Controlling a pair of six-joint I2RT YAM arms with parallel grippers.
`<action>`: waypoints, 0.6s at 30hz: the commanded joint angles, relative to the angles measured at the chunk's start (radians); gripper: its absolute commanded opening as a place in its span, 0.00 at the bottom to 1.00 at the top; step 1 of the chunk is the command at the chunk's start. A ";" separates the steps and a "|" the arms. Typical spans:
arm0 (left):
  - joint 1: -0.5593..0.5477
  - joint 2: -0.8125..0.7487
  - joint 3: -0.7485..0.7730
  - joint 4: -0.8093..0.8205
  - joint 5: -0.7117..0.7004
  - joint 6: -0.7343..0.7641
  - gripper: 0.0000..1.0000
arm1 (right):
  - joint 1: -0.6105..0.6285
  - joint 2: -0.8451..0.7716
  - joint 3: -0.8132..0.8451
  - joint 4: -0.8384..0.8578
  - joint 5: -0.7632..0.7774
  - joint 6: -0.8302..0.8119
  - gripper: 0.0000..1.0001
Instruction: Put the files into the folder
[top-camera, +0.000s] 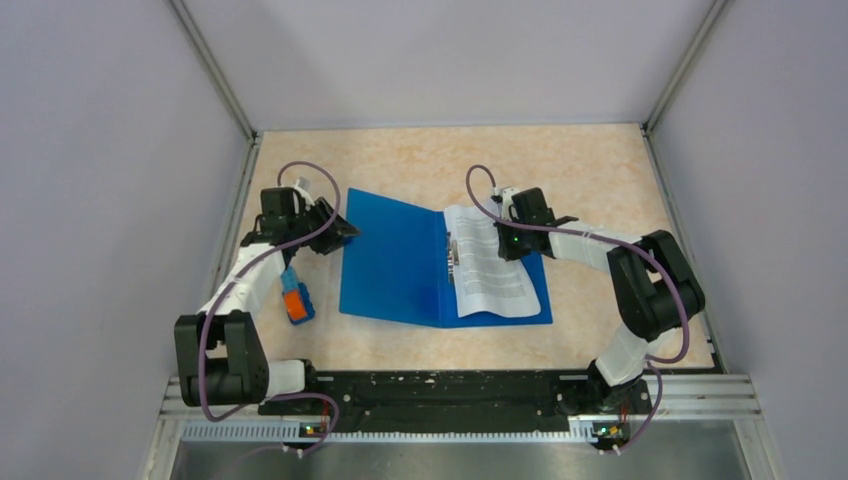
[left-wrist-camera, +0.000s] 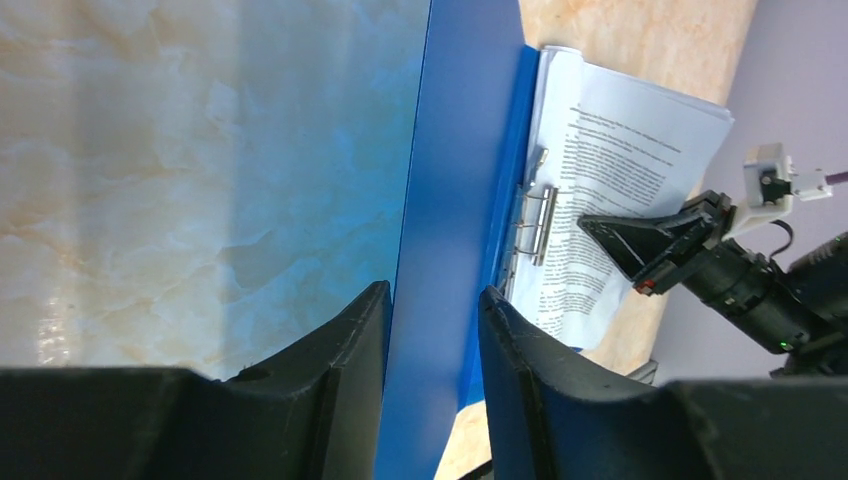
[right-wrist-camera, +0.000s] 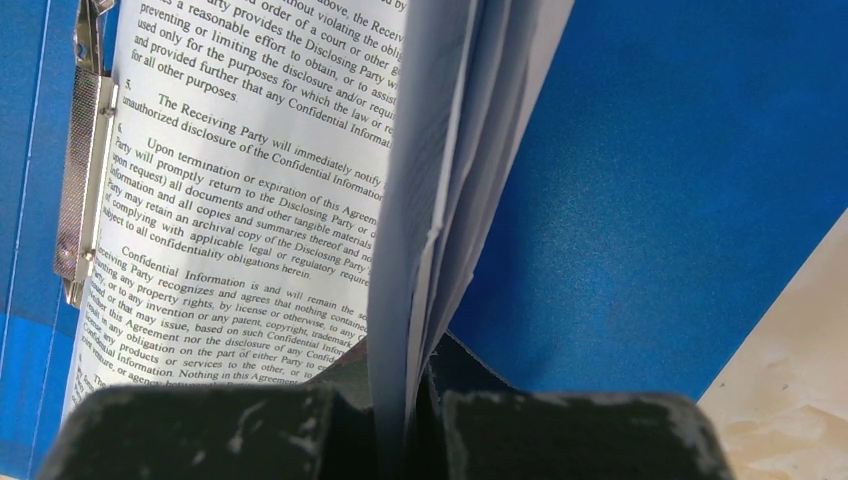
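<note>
The blue folder lies open on the table, its metal clip at the spine. The files, printed white sheets, rest on its right half. My right gripper is shut on the right edge of the files, and the pinched sheets rise curled above the folder's blue inside; the jaws show no gap. My left gripper is at the left edge of the left cover. Its fingers stand apart, one on each side of the cover's edge.
A small orange-and-blue block lies on the table left of the folder, beside my left forearm. Grey walls close in the table on the left, right and far sides. The right gripper shows over the files in the left wrist view.
</note>
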 joint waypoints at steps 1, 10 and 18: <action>-0.003 -0.051 -0.008 0.062 0.080 -0.039 0.42 | 0.015 -0.038 0.011 0.010 0.009 0.008 0.00; -0.004 -0.068 -0.014 0.030 0.060 -0.026 0.31 | 0.014 -0.045 0.016 0.004 0.021 0.012 0.00; -0.006 -0.078 -0.050 0.015 0.039 -0.003 0.16 | 0.014 -0.078 0.018 -0.016 0.057 0.014 0.00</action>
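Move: The free edge of the folder's raised left cover is already between the left fingertips, practically at the hand point. From the left hand, the metal clip lies about 22 cm to the right, level forward, 12 cm below; the files' middle is some 30 cm right, equally low; the toy sits 12 cm left and 9 cm back, also low. From the right hand, that cover edge is roughly 34 cm left, level forward and 11 cm up. Lift the left gripper under the raised cover's edge by not quite 2 cm, easing about 1 cm to the right, then sink it by about 1 cm and draw slightly back while shutting the half-open fingers most of the way around that edge. Keep the right gripper shut on the files' curled edge, almost still. ##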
